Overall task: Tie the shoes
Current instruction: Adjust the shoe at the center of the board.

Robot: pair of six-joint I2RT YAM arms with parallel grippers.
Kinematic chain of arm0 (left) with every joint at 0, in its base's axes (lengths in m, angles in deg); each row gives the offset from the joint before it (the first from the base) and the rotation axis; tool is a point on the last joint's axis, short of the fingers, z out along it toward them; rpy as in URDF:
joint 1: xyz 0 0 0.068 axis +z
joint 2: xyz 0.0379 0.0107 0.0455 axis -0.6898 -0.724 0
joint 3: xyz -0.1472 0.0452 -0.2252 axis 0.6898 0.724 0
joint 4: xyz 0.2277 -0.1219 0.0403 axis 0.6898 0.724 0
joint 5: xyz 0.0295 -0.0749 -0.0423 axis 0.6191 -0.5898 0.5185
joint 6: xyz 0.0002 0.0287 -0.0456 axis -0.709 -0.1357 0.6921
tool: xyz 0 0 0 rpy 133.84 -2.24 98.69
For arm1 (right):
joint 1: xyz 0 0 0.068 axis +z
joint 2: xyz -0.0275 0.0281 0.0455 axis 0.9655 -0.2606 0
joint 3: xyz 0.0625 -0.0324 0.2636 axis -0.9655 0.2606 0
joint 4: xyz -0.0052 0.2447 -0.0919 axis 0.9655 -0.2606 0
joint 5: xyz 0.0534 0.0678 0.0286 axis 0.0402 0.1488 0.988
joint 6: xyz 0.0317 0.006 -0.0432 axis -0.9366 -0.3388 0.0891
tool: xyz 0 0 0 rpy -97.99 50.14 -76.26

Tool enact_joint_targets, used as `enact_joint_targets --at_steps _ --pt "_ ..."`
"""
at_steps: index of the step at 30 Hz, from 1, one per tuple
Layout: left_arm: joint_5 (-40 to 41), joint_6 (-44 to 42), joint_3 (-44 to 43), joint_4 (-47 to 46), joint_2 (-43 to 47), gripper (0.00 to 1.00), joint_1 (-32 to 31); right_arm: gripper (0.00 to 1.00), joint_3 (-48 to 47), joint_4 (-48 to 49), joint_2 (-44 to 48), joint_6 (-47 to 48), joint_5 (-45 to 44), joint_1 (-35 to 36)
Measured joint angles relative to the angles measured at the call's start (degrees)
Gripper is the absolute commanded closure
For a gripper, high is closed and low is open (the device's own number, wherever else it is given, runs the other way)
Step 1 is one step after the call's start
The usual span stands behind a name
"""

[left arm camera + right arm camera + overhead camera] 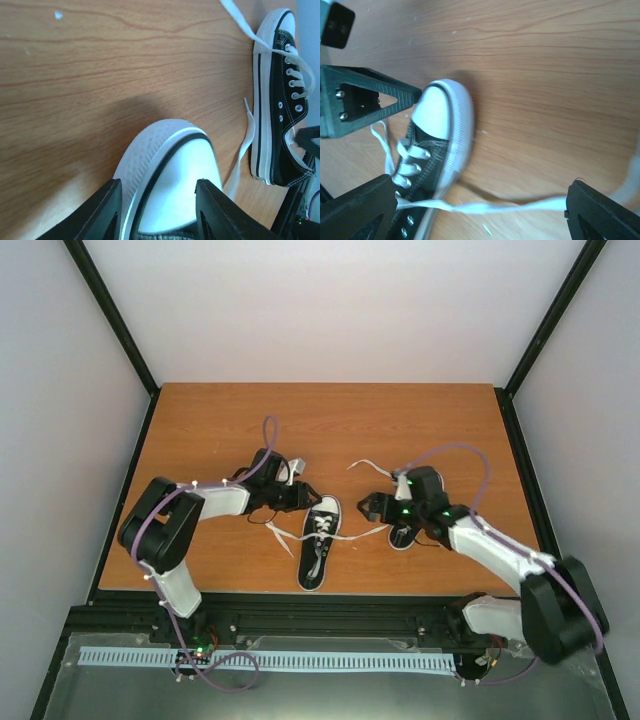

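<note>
One of the shoes (318, 545) lies mid-table, toe away from the arms, its white laces (362, 533) spread out to both sides. My left gripper (305, 497) hangs just over its white toe cap (175, 165). The left gripper (157, 187) is open, with the cap showing in the gap between the fingers. The second shoe (403, 534) lies to the right, partly hidden under my right arm; the left wrist view shows it side-on (284, 100). My right gripper (372, 505) is wide open. One lace (495, 206) of the middle shoe (437, 135) stretches across between its fingers.
The wooden table (200, 420) is bounded by a black frame and white walls. A black rail (330, 605) runs along the near edge. A loose lace end (365, 465) lies behind the right gripper. A finger (370, 97) of the left gripper reaches the toe in the right wrist view.
</note>
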Motion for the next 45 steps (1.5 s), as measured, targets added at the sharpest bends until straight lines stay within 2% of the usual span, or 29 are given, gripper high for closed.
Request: enact_joint_targets --at_steps 4,9,14,19,22,24,26,29,35,40,45 --pt "2.54 -0.22 1.64 0.39 5.33 0.59 -0.04 0.16 -8.0 4.61 -14.27 -0.74 0.35 6.43" --pt "4.92 -0.39 1.64 1.29 8.94 0.51 -0.04 0.21 -16.22 8.74 -28.63 0.68 3.23 7.45" --pt "6.01 -0.52 2.58 3.85 9.77 0.44 -0.04 0.23 -19.85 9.38 -35.56 3.17 6.01 7.48" --pt "6.01 -0.46 5.81 5.88 13.44 0.4 -0.04 0.3 -23.17 9.42 -40.52 5.64 10.25 7.48" --pt "6.23 -0.48 7.28 7.37 16.72 0.38 -0.04 0.43 -24.76 9.64 -42.66 6.75 12.85 7.48" --pt "6.58 -0.55 7.67 8.07 18.93 0.38 -0.04 0.61 -25.22 10.12 -43.85 7.41 14.88 7.48" --pt "6.95 -0.61 7.78 8.41 20.87 0.37 -0.04 0.73 -25.62 10.56 -44.57 7.96 15.93 7.45" --pt "7.52 -0.85 8.46 8.37 23.37 0.37 -0.04 0.82 -25.9 10.8 -45.07 8.13 16.83 7.04" --pt "7.3 -1.66 12.79 5.6 25.14 0.35 -0.04 0.83 -28.44 9.88 -46.77 9.29 18.1 6.29" --pt "6.75 -2.19 16.22 1.7 25.14 0.35 -0.04 0.83 -35.87 8.83 -50.07 12.76 19.15 4.63" --pt "6.95 -2.82 17.0 -1.92 25.31 0.35 -0.04 0.73 -44.94 6.01 -54.71 17.46 21.57 2.4"
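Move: Down at the center shoe's toe is where the right hand is headed: about 13 cm to its left, 3 cm ahead and 8 cm below. The other shoe sits some 12 cm to the right hand's right, about 1 cm back; the center shoe's loose lace crosses 8 cm back and 3 cm to the left. The other shoe's long lace lies about 10 cm ahead. From the left hand, the toe is level, roughly 3 cm right and 3 cm lower. Swinging left about 13 cm, forward and down with its fingers wide open, the right hand turns some 25 degrees counter-clockwise, closes on the front of the center shoe's toe, then drags it forward about 8 cm, rising slightly and keeping its pinch. The left hand clears the toe, lifting, backing off and moving left roughly 4 cm each way while its fingers open further. ##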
